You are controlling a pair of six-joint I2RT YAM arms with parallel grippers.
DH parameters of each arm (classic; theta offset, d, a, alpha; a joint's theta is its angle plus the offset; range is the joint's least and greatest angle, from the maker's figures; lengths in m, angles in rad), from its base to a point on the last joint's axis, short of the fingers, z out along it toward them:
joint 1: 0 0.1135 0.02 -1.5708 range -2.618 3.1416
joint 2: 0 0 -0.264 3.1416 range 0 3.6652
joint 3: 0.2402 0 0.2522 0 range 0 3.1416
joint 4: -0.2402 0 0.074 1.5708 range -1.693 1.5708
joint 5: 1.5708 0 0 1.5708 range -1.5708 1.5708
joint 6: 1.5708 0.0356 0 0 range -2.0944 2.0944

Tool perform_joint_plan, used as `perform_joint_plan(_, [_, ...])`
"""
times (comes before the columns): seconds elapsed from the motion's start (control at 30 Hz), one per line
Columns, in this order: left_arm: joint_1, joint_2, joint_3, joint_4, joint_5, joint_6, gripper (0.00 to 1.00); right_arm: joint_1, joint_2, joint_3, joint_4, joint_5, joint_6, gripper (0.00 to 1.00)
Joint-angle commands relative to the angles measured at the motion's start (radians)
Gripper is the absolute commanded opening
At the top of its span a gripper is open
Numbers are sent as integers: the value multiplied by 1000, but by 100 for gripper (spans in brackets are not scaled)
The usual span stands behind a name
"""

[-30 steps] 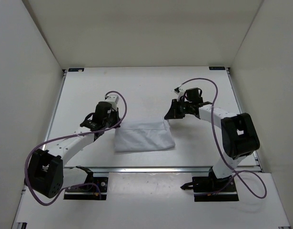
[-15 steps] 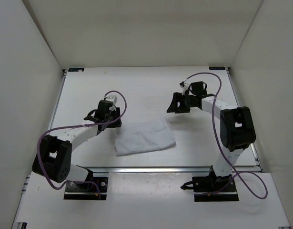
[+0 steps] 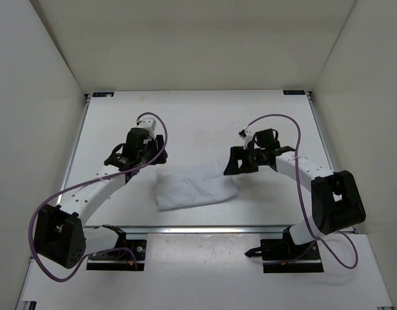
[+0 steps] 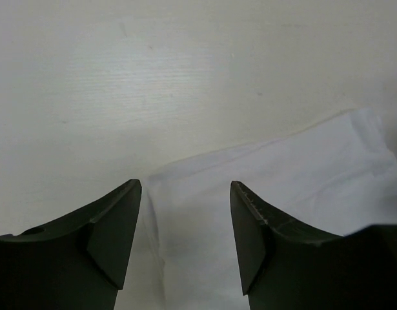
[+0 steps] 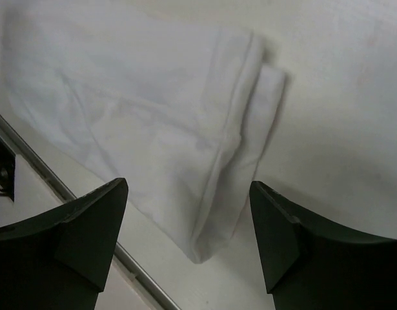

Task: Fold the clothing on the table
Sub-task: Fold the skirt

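Observation:
The clothing (image 3: 195, 186) is a small white folded piece lying flat near the table's (image 3: 204, 116) front middle. My left gripper (image 3: 145, 161) hovers open just off its far left corner; in the left wrist view the clothing (image 4: 275, 174) shows between and beyond the dark fingers (image 4: 114, 226), with nothing held in the left gripper (image 4: 185, 194). My right gripper (image 3: 235, 165) is open at the cloth's far right corner. Through the right wrist view the folded clothing (image 5: 153, 129) lies under the spread right gripper (image 5: 188, 194), its layered edge showing.
White upright walls (image 3: 37, 97) close in the table on the left, back and right. An aluminium rail (image 3: 204, 228) runs along the front edge, just below the clothing, and also appears as the rail (image 5: 37, 161) in the right wrist view. Purple cables loop from both arms.
Both grippers have opened and let go of the clothing. The cloth has settled slightly skewed. The left gripper moved back and the right gripper came back toward the cloth's right corner.

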Motion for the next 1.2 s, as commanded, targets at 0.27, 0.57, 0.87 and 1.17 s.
perform_joint_plan(0.27, [-67,-53,-143,-121,129,-70,59,20,41,-59,-7,111,-3,77])
perform_joint_plan(0.57, [-54,14,-174,-112,154,-88,54,59,151,-34,4,148,-25,60])
perform_joint_plan(0.87, [-54,45,-192,-119,152,-107,51,48,191,-56,33,134,-20,30])
perform_joint_plan(1.17, [-63,107,-217,-107,166,-125,34,29,251,15,10,121,-40,0])
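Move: The skirt lies flat and folded across between the hands. The part of its left edge to be gripped is about 10 cm back from the left hand, 1 cm right and 12 below; its far left corner is 2 cm back and 1 left. From the right hand, the right edge to be gripped is about 1 cm back, level sideways and 8 below; the far right corner is some 7 cm ahead and 4 left. The skirt's right edge gets pinched as the right hand sinks about 7 cm to it, first drawing back 3 to 4 cm, then easing forward again while its fingers shut fully. The left hand drops and draws back some 10 cm each to the left edge, quickly at first, tipping its fingers about 25 degrees further down and partly closing them around the folded edge. ##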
